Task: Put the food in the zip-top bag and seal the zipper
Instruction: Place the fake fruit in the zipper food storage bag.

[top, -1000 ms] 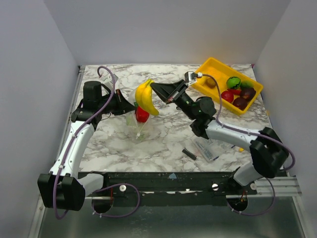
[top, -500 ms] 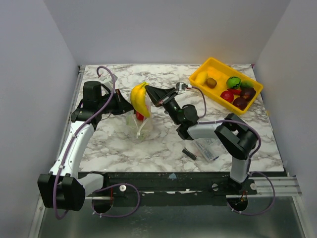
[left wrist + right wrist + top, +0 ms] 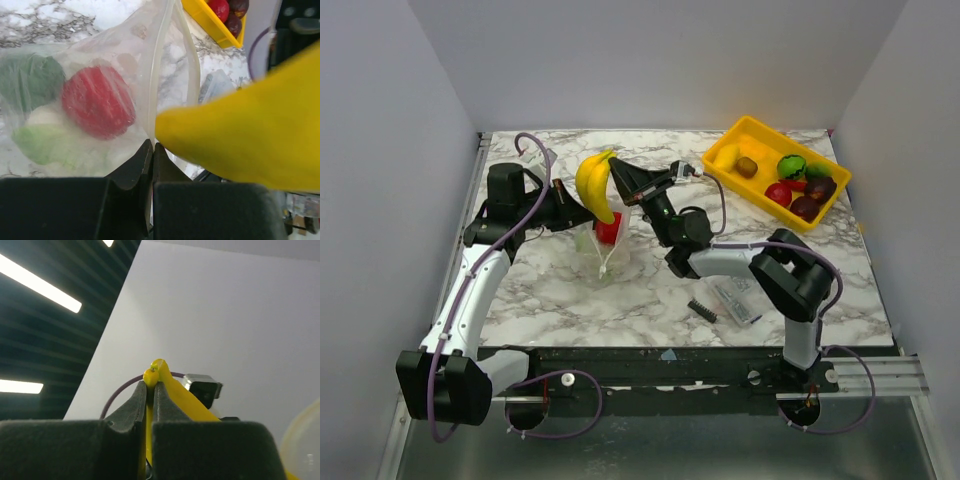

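Observation:
My right gripper (image 3: 616, 166) is shut on the stem of the yellow banana (image 3: 591, 186) and holds it above the open mouth of the clear zip-top bag (image 3: 603, 248). The stem (image 3: 156, 371) shows between the right fingers. My left gripper (image 3: 582, 213) is shut on the bag's mouth edge, pinching the zipper strip (image 3: 156, 85). In the left wrist view the bag (image 3: 75, 95) holds a red piece (image 3: 97, 102) and green pieces (image 3: 30, 82), and the banana tip (image 3: 240, 140) hangs just right of my left gripper (image 3: 151, 147).
A yellow tray (image 3: 775, 135) at the back right holds a kiwi (image 3: 747, 166), a green ball (image 3: 791, 165) and red and dark purple pieces. A small black ridged piece (image 3: 701, 310) and a flat clear packet (image 3: 733, 299) lie near the front edge.
My right arm has carried the banana slightly leftward over the bag's mouth. The left gripper has kept its hold on the bag.

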`<action>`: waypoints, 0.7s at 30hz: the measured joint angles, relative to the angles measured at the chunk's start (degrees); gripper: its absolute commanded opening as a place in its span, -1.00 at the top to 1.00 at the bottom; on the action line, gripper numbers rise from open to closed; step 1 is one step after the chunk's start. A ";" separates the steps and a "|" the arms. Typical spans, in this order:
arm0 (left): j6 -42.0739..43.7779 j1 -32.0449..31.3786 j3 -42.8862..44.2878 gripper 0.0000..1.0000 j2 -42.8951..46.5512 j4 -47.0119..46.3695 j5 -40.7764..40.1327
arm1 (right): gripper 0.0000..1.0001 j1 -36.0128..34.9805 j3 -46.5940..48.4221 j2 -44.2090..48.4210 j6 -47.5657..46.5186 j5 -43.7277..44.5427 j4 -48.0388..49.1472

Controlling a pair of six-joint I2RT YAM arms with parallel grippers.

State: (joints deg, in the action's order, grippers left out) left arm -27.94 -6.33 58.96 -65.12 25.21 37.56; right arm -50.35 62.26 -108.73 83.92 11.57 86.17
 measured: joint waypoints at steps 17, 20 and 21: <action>-16.74 1.07 -4.55 1.00 3.34 -7.28 4.94 | 0.99 -0.02 -13.29 1.44 0.04 5.84 -0.13; -17.92 1.07 -5.11 1.00 3.32 -8.76 4.94 | 0.99 -0.02 -15.15 3.02 0.57 5.95 -0.09; -17.94 1.07 -5.11 1.00 3.26 -8.92 4.94 | 0.99 -0.02 -15.74 3.50 0.96 5.95 -0.11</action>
State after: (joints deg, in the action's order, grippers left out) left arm -45.89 -5.26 53.84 -61.87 16.29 42.50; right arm -50.37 46.52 -105.23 84.88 17.52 86.06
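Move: The right hand holds the bananas by the stem, tips hanging; the bag's open mouth lies about 14 cm below it, some 3 cm back and 1 cm left. The red pepper inside the bag is some 20 cm below that hand, 3 cm back and straight in line sideways. From the left hand, still pinching the rim, the mouth's middle is about 4 cm right, level with it and barely 1 cm lower. The right hand lowers the held bananas about 8 cm into the bag's mouth; the left raises its rim. ##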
